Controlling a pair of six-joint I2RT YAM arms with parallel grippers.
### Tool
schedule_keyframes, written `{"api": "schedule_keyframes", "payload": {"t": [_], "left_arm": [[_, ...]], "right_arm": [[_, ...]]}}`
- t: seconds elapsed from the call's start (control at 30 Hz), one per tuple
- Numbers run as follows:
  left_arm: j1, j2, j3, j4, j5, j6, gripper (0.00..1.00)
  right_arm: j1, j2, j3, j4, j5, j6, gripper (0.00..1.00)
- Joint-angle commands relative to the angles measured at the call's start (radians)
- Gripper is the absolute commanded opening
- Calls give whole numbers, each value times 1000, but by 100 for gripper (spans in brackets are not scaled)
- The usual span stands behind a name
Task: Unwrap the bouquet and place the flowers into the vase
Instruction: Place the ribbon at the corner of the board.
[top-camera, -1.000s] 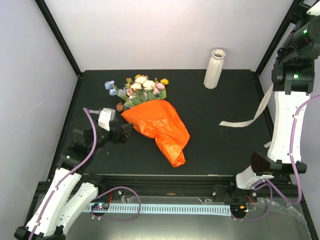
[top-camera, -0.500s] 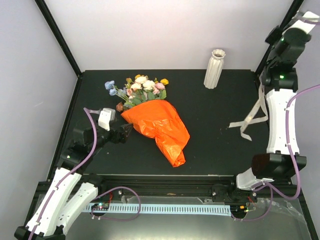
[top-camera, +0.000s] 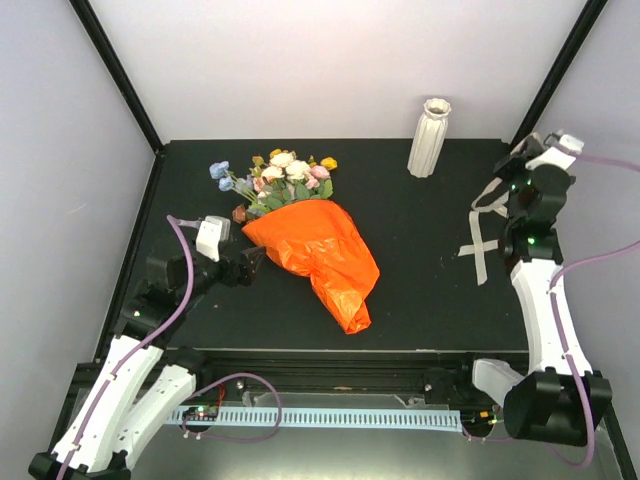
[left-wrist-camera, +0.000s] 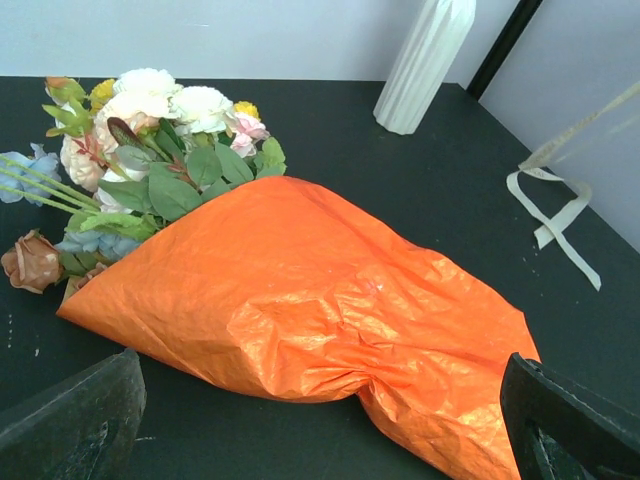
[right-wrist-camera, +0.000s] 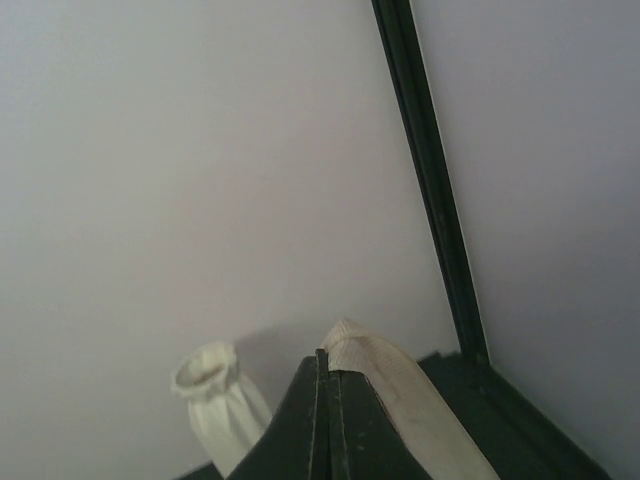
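Observation:
The bouquet (top-camera: 318, 252) lies on the black table in its orange paper (left-wrist-camera: 300, 300), narrow end toward the front. The flowers (top-camera: 283, 176) spill out of the wide end at the back left (left-wrist-camera: 165, 120). My left gripper (top-camera: 250, 264) is open just left of the paper, with its two fingers wide apart. The white ribbed vase (top-camera: 430, 138) stands upright at the back right (right-wrist-camera: 220, 405). My right gripper (top-camera: 499, 188) is shut on the cream ribbon (right-wrist-camera: 400, 390), which trails down onto the table (top-camera: 478, 248).
Black frame posts (top-camera: 545, 85) rise at the back corners, one close beside my right gripper. The ribbon's loose loops (left-wrist-camera: 555, 215) lie on the table right of the bouquet and in front of the vase.
My right arm has come down from high at the right corner toward the table, carrying the ribbon, which now folds onto the surface. The left arm and bouquet have not moved.

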Motion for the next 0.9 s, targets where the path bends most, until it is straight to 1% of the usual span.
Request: {"api": "schedule_keyframes", "payload": {"t": [0.0, 0.1, 0.27, 0.4, 0.53, 0.63, 0.77, 0.87], "left_arm": [[-5, 2, 3, -14, -13, 16, 99], [-5, 2, 5, -15, -13, 16, 99], [-5, 0, 4, -16, -18, 16, 99], [-5, -5, 3, -18, -26, 17, 99], [-5, -5, 4, -19, -27, 17, 99], [-5, -4, 4, -20, -30, 16, 99], [-5, -2, 4, -19, -32, 17, 99], [-5, 1, 5, -21, -36, 18, 99]], "right_arm": [[-3, -34, -132, 39, 16, 71, 1], [-4, -37, -216, 9, 63, 111, 1], [-31, -6, -325, 5, 66, 212, 1], [-91, 75, -339, -64, 60, 324, 1], [-151, 173, -321, -125, 55, 399, 1], [-160, 215, -266, -206, 80, 410, 11], [-160, 230, -211, -277, 64, 395, 32], [-160, 210, -195, -303, 27, 381, 43]]}}
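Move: The right hand pinches the ribbon high up. The spot it goes for, the patch by the board's right side where the ribbon tails already touch down, lies about 38 cm below, some 3 cm right and 1 cm ahead. The vase stands roughly 28 cm ahead and 7 cm left, and the orange wrapper about 35 cm left and 2 cm back. From the left hand that spot is some 52 cm right, 17 cm ahead and 25 cm lower. Still pinching the ribbon, the right hand sinks about 26 cm towards the board, edging some 6 cm right in the later part. The wrist tips down some 30 degrees while rolling left side up and turning clockwise; near the bottom the fingers begin to part, and the ribbon is still at their tips. ##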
